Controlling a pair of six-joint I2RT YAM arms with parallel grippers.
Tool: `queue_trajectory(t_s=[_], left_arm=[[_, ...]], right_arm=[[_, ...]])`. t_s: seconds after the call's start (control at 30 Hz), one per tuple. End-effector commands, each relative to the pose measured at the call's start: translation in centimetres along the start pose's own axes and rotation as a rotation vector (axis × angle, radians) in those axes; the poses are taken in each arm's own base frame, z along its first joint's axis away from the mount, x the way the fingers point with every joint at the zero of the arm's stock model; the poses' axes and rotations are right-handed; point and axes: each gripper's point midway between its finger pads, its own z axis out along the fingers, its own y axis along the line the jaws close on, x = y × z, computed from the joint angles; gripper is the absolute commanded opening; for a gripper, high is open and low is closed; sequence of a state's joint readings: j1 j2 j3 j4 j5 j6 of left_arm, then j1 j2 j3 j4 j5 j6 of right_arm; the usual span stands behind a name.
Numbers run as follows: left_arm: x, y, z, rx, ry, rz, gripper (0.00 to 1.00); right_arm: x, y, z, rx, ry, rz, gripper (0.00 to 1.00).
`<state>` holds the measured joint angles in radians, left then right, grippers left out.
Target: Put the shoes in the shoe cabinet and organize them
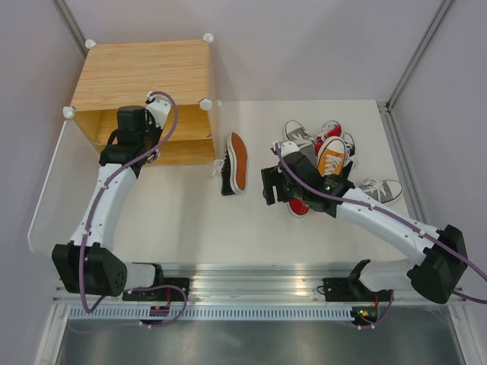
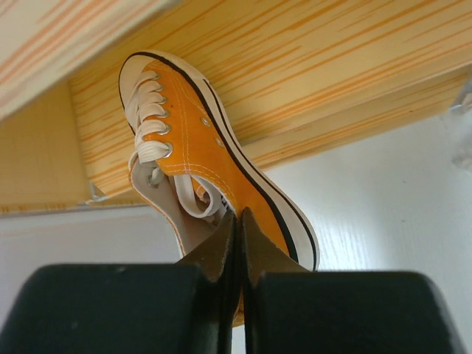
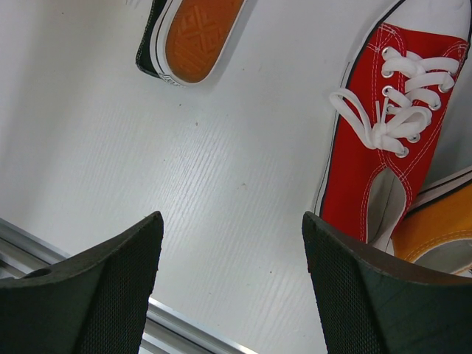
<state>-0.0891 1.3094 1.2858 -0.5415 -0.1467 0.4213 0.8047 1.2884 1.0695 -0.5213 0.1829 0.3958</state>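
The shoe cabinet point(image 1: 144, 72) stands at the far left, its open front facing the arms. At that opening my left gripper point(image 1: 138, 135) is shut on the heel edge of an orange shoe point(image 2: 199, 140). The shoe's toe points inward under a wood panel, with a white surface below it. Near the pile, my right gripper point(image 1: 274, 182) hangs open over bare table with nothing between its fingers point(image 3: 110, 280). A red shoe point(image 3: 383, 133) lies just to its right, beside another orange shoe point(image 3: 435, 228). A black shoe point(image 1: 237, 161) lies on its side between cabinet and pile, orange sole point(image 3: 195, 33) showing.
Several red, orange and grey shoes are piled at the right point(image 1: 327, 148), and one grey shoe point(image 1: 380, 188) lies apart near the table's right edge. A metal rail point(image 1: 251, 277) runs along the near edge by the arm bases.
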Motion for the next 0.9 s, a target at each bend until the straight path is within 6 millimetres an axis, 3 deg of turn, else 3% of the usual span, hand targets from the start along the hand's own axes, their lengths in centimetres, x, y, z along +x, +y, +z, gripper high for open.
queue_trajectory(t_s=[0.0, 0.23, 0.37, 0.53, 0.7, 0.77, 0.83, 0.87], left_arm=[[-4.4, 3.4, 0.9, -0.073, -0.160, 0.134, 0.02], [-4.1, 4.6, 3.5, -0.104, -0.133, 0.190, 0.02], [-2.9, 6.8, 4.8, -0.206, -0.081, 0.166, 0.03], [-3.4, 8.3, 6.0, -0.302, -0.098, 0.100, 0.06], [-3.2, 9.7, 5.9, -0.397, -0.085, 0.035, 0.24], [-3.6, 9.7, 5.6, -0.397, -0.105, -0.011, 0.39], [-3.8, 9.6, 4.8, -0.392, -0.118, -0.040, 0.46], [-3.9, 9.5, 4.6, -0.387, -0.128, -0.064, 0.56]], right_arm=[[-1.5, 0.5, -0.2, -0.014, -0.029, 0.001, 0.80], [-1.5, 0.6, 0.2, -0.009, -0.017, -0.007, 0.80], [-1.2, 0.6, 0.6, -0.003, -0.008, -0.009, 0.80], [-1.2, 0.6, 0.8, -0.005, -0.017, 0.001, 0.80], [-1.1, 0.6, 1.0, -0.005, -0.017, 0.004, 0.80], [-1.1, 0.5, 0.9, -0.006, -0.023, 0.005, 0.80], [-1.0, 0.5, 1.0, -0.006, -0.026, 0.007, 0.80], [-1.1, 0.5, 1.0, -0.008, -0.027, 0.007, 0.80]])
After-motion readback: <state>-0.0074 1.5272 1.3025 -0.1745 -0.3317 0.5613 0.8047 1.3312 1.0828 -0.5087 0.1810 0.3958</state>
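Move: At the cabinet's upper opening, the left hand still grips the orange shoe by its heel, toe over the upper shelf. The shelf spot it goes for lies about 16 cm ahead, 7 cm left and 5 cm below; the cabinet's right wall is roughly 15 cm to the right and 14 cm ahead. The black shoe lies on the table 22 cm right, 7 cm ahead, well below. From the idle right hand that spot is about 29 cm ahead, 43 cm left and slightly higher. Sliding the orange shoe into the upper compartment, the left hand goes forward about 7 cm and left nearly as far, under the top board's front edge. It dips some 2.5 cm towards the shelf, then rises back to its starting height while the fingers open about halfway, letting go of the heel; the wrist rolls some 10 degrees, its left side rising, and swings slightly counter-clockwise. ##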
